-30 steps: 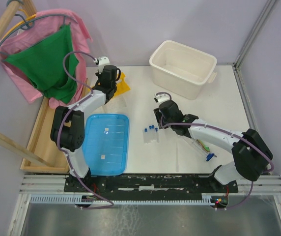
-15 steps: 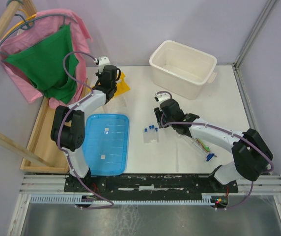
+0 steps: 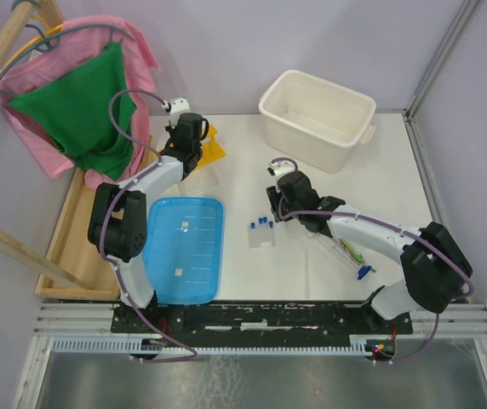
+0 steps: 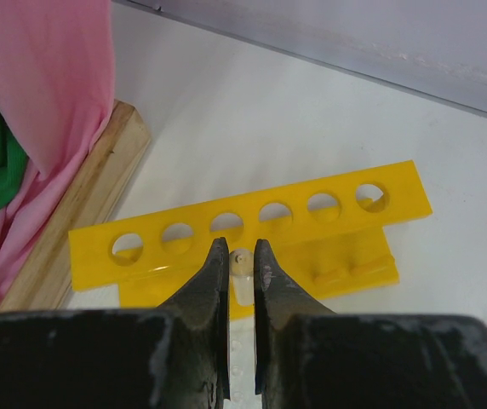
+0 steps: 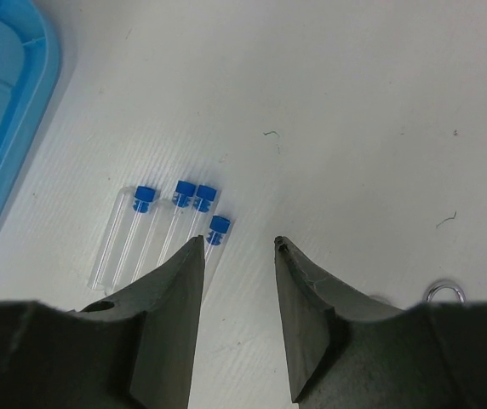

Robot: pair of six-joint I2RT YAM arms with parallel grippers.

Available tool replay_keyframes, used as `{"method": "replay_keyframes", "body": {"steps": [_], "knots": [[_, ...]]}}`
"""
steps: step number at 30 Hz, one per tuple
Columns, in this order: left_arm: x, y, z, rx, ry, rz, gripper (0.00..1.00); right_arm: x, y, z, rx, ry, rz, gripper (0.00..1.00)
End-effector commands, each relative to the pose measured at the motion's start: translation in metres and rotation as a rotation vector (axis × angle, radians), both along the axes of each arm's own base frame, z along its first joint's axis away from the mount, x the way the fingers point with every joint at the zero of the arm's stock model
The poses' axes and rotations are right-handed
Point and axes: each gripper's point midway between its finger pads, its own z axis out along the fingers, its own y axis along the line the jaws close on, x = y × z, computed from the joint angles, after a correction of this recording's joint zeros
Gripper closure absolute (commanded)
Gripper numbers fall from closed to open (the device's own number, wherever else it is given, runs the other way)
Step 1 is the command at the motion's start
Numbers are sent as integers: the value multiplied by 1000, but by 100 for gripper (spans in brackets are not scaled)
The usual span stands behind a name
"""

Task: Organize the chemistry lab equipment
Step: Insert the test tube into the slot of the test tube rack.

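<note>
The yellow tube rack (image 4: 312, 209) lies at the back left of the table (image 3: 212, 145). My left gripper (image 4: 240, 247) is over it (image 3: 194, 152), shut on a small clear tube (image 4: 242, 262) held end-on just before the rack's row of holes. Several blue-capped tubes (image 5: 175, 217) lie side by side mid-table (image 3: 262, 227). My right gripper (image 5: 239, 243) is open and empty, low over the table just right of them (image 3: 274, 208). Green-tipped (image 3: 352, 252) and blue-tipped (image 3: 363, 273) rods lie under the right arm. The rim of a clear measuring cylinder shows at the right. I see no flasks.
A large white tub (image 3: 316, 106) stands at the back right. A flat blue ribbed lid (image 3: 184, 247) lies front left of the tubes, its corner in the right wrist view (image 5: 5, 94). A wooden frame (image 3: 73, 221) with pink and green cloth (image 3: 82, 102) borders the left side.
</note>
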Motion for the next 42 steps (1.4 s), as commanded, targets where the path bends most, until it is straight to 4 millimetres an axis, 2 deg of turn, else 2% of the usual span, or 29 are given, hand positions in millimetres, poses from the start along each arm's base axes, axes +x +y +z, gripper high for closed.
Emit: {"method": "replay_keyframes", "body": {"steps": [1,15,23,29,36,39,42], "knots": [[14,0,12,-5,-47,6,97,12,8,13,35,-47,8,53],[13,0,-4,-9,-19,10,97,13,8,10,42,-39,8,53],[8,1,1,-25,-26,13,71,11,12,7,49,-20,28,53],[-1,3,16,-50,-42,23,65,9,15,11,60,-3,29,50],[-24,-1,49,-121,-90,14,63,0,11,13,46,72,5,49],[-44,-17,59,-185,-96,-25,63,-8,17,11,55,145,22,51],[-73,-43,57,-202,-82,-93,63,-16,22,6,71,202,30,53]]}}
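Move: Almost under the left hand's fingertips, which still hold the clear test tube, stands the yellow test tube rack, its middle some 2 cm ahead and 8 cm below. The blue tray's middle is about 24 cm back and 2 cm to the left of this hand, while the white bin stands roughly 31 cm to its right and 9 cm farther out. From the right hand the rack lies about 22 cm left, 13 cm ahead and a little lower. Lowering the test tube about 2 cm at the middle of the rack, the left hand stops there, and its fingers part to let go of the tube. Then the empty hand backs off with quickening speed, climbing about 6 cm and drawing some 4 cm back towards its base, away from the rack, the wrist tilting slightly. ##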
